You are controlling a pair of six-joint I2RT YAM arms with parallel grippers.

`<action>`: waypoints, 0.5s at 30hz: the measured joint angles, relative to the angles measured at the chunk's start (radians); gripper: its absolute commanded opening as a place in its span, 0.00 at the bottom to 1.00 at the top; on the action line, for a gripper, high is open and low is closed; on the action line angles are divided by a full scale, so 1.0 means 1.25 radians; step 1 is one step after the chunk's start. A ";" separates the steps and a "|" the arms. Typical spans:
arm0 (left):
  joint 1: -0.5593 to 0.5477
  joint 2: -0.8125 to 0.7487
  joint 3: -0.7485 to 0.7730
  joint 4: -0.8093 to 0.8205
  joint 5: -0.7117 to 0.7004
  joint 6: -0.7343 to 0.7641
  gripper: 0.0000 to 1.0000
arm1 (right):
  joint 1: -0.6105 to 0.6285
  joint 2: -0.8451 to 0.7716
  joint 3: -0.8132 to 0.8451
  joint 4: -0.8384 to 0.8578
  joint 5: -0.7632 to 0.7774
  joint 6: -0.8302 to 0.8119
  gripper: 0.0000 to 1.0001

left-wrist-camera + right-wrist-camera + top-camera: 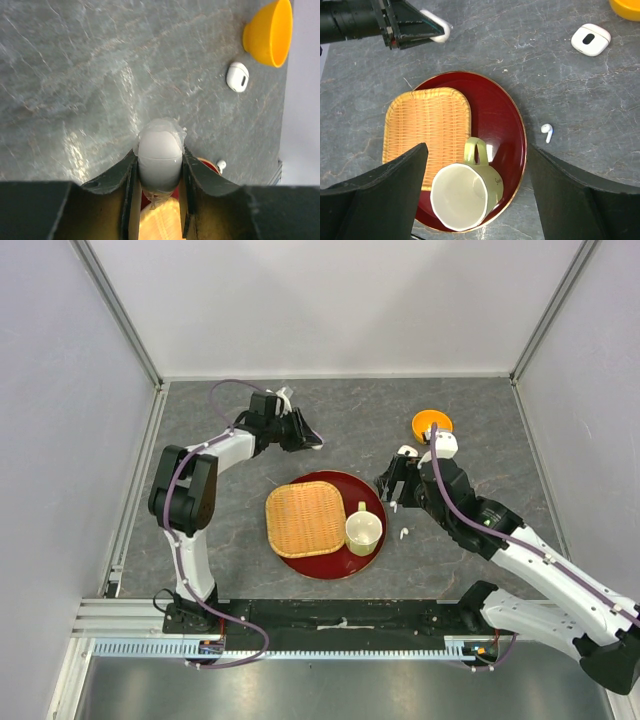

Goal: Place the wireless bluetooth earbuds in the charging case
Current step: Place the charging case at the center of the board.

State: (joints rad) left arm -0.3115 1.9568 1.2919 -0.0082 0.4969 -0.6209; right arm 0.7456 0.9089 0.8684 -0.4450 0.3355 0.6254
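Observation:
My left gripper is shut on a white pebble-shaped charging case, lid closed, with clear film round it. It is held over the back of the table. A second white case lies beside the orange bowl. Two tiny white earbuds lie on the grey table just right of the red tray, also seen in the top view. My right gripper hangs open above the cream cup and the tray's right side, with nothing between its fingers.
A red round tray holds a woven square basket and the cream cup. An orange bowl stands at the back right. Grey walls close in the table on three sides.

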 measured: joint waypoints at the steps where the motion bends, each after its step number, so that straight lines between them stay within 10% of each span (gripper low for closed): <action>1: 0.002 0.019 0.020 -0.010 -0.002 -0.001 0.14 | -0.001 0.004 0.000 0.000 -0.001 -0.003 0.87; 15: 0.020 0.122 0.077 -0.115 -0.044 0.000 0.25 | -0.019 0.056 0.003 -0.005 -0.023 -0.026 0.87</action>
State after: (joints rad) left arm -0.2871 2.1094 1.3884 -0.1520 0.4423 -0.6209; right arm 0.7219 0.9787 0.8722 -0.4511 0.3069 0.5930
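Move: The bare board where the charging case is to be set down is almost straight below the left hand, which already holds the case: roughly 8 cm down, 1 cm ahead and 2 cm left. Counted from this hand, the red plate's middle is some 15 cm back and 4 cm right, and the wicker tray on it about 14 cm back and 2 cm left. The white oval-marked box lies about 24 cm right and 3 cm ahead. From the right hand, the spot is some 20 cm ahead, 20 cm left and 22 cm below. Down goes the left hand, about 6 cm and fairly steadily, lowering the pinched charging case towards the board just beyond the plate's far rim and easing about 2 cm left on the way. The wrist tips the fingers some 10 degrees further downward while they keep their hold. The right hand, open and empty, sinks about 2 cm over the near right side. ##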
